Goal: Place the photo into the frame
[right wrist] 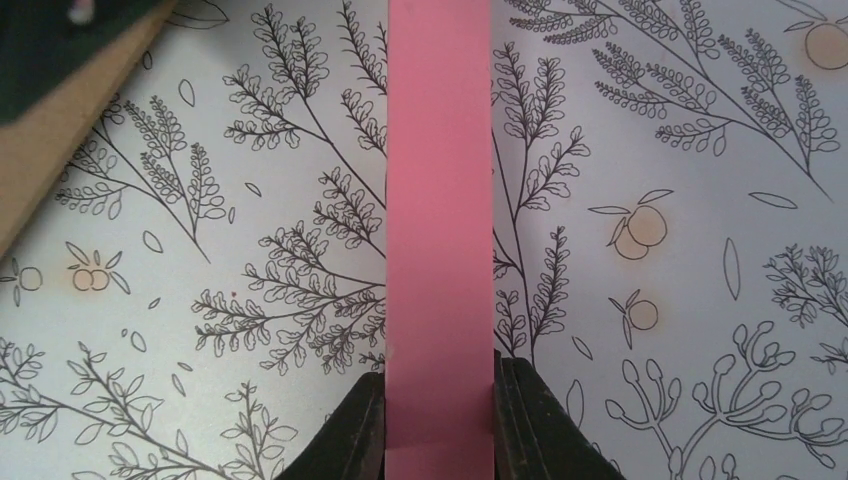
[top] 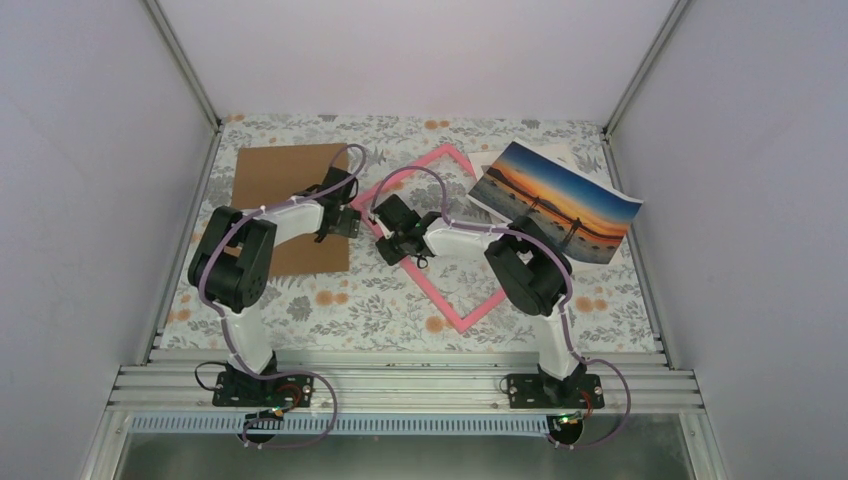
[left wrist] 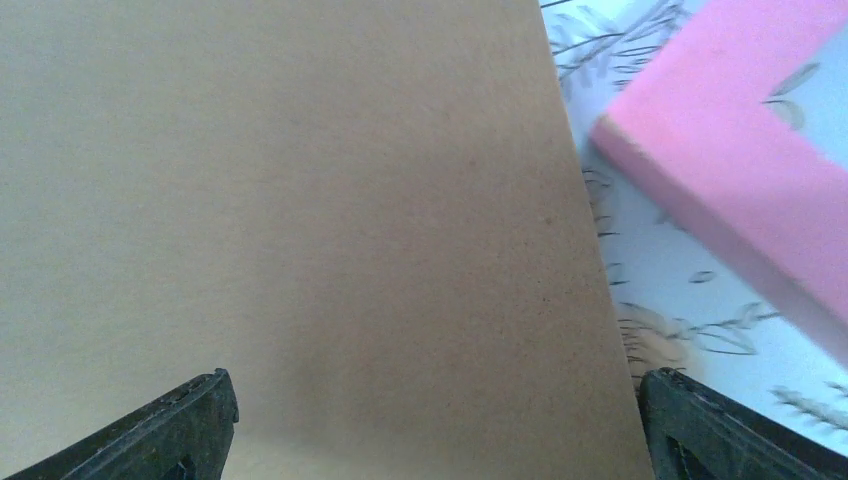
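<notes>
The pink frame (top: 440, 298) lies turned like a diamond on the flowered tabletop, mid-table. My right gripper (top: 392, 245) is shut on its left bar. In the right wrist view that bar (right wrist: 440, 180) runs straight up between the two black fingers (right wrist: 355, 420), which press both its edges at the gripper (right wrist: 440, 375). The photo (top: 555, 200), an orange sunset over water, rests at the back right, apart from the frame. My left gripper (top: 345, 222) hangs open over the right edge of the brown cardboard (left wrist: 300, 200), its jaws (left wrist: 437, 385) wide apart with nothing held.
The brown cardboard sheet (top: 280, 175) covers the back left. A white mat board (top: 560, 152) peeks out beneath the photo. In the left wrist view a corner of the frame (left wrist: 730, 150) lies just right of the cardboard. Grey walls enclose three sides.
</notes>
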Tool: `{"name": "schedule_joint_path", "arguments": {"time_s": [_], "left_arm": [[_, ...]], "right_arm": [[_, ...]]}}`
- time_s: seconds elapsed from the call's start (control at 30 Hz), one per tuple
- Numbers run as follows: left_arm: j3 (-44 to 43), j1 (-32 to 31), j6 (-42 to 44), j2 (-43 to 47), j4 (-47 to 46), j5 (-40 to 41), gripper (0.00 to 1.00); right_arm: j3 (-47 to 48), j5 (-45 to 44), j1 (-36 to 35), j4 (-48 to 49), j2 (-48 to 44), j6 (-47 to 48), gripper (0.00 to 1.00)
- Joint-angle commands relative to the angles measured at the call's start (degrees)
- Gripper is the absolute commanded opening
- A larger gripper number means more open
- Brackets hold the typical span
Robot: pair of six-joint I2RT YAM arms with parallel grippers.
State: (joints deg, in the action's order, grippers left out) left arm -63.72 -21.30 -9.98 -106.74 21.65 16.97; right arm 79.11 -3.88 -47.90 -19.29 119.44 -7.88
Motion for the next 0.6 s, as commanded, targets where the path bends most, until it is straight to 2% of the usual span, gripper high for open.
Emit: {"name": "schedule_joint_path", "arguments": {"time_s": [0.0, 0.17, 0.33, 0.57], "left_arm": [[2.42, 2.18, 0.65, 1.44, 1.07, 2.95, 1.00], [2.86, 5.66, 1.15, 3.16, 2.09, 2.11, 1.00], [0.81, 8.07, 3.34, 8.94, 2.98, -3.79, 1.00], [-6.56, 9.78, 5.08, 17.73, 9.32, -9.57, 1.00]], "right_arm": [[0.04, 0.99, 1.30, -2.42, -0.44, -2.25, 0.03], [3.56, 6.45, 2.04, -3.21, -1.29, -2.31, 0.03], [9.14, 13.17, 3.71, -4.17, -3.20, -3.10, 0.03], [18.45, 24.15, 7.32, -4.11, -7.31, -5.83, 0.03]]}}
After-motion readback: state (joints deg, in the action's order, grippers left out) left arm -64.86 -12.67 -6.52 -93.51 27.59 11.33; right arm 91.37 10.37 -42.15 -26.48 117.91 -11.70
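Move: The left hand hovers just over the brown panel, its right finger at the panel's right edge; the panel's middle lies about 9 cm to its left, 6 cm ahead and 2 cm below. The pink frame's left corner is some 7 cm ahead and 5 cm right of it. The right hand already pinches the frame's long left bar; the frame's middle lies about 12 cm right and 4 cm ahead, the photo's 34 cm right and 14 cm ahead, the panel's 22 cm left and 13 cm ahead. Staying low and wide open, the left hand pushes the brown panel's right edge leftward with its right finger, travelling about 5 cm away from the pink frame, then rises steeply off it by some 8 cm. The right hand keeps its pinch on the frame's long left bar and, after a short hold, lifts it about 8 cm while easing forward and a little left, rolling its left side up by roughly 15 degrees. ##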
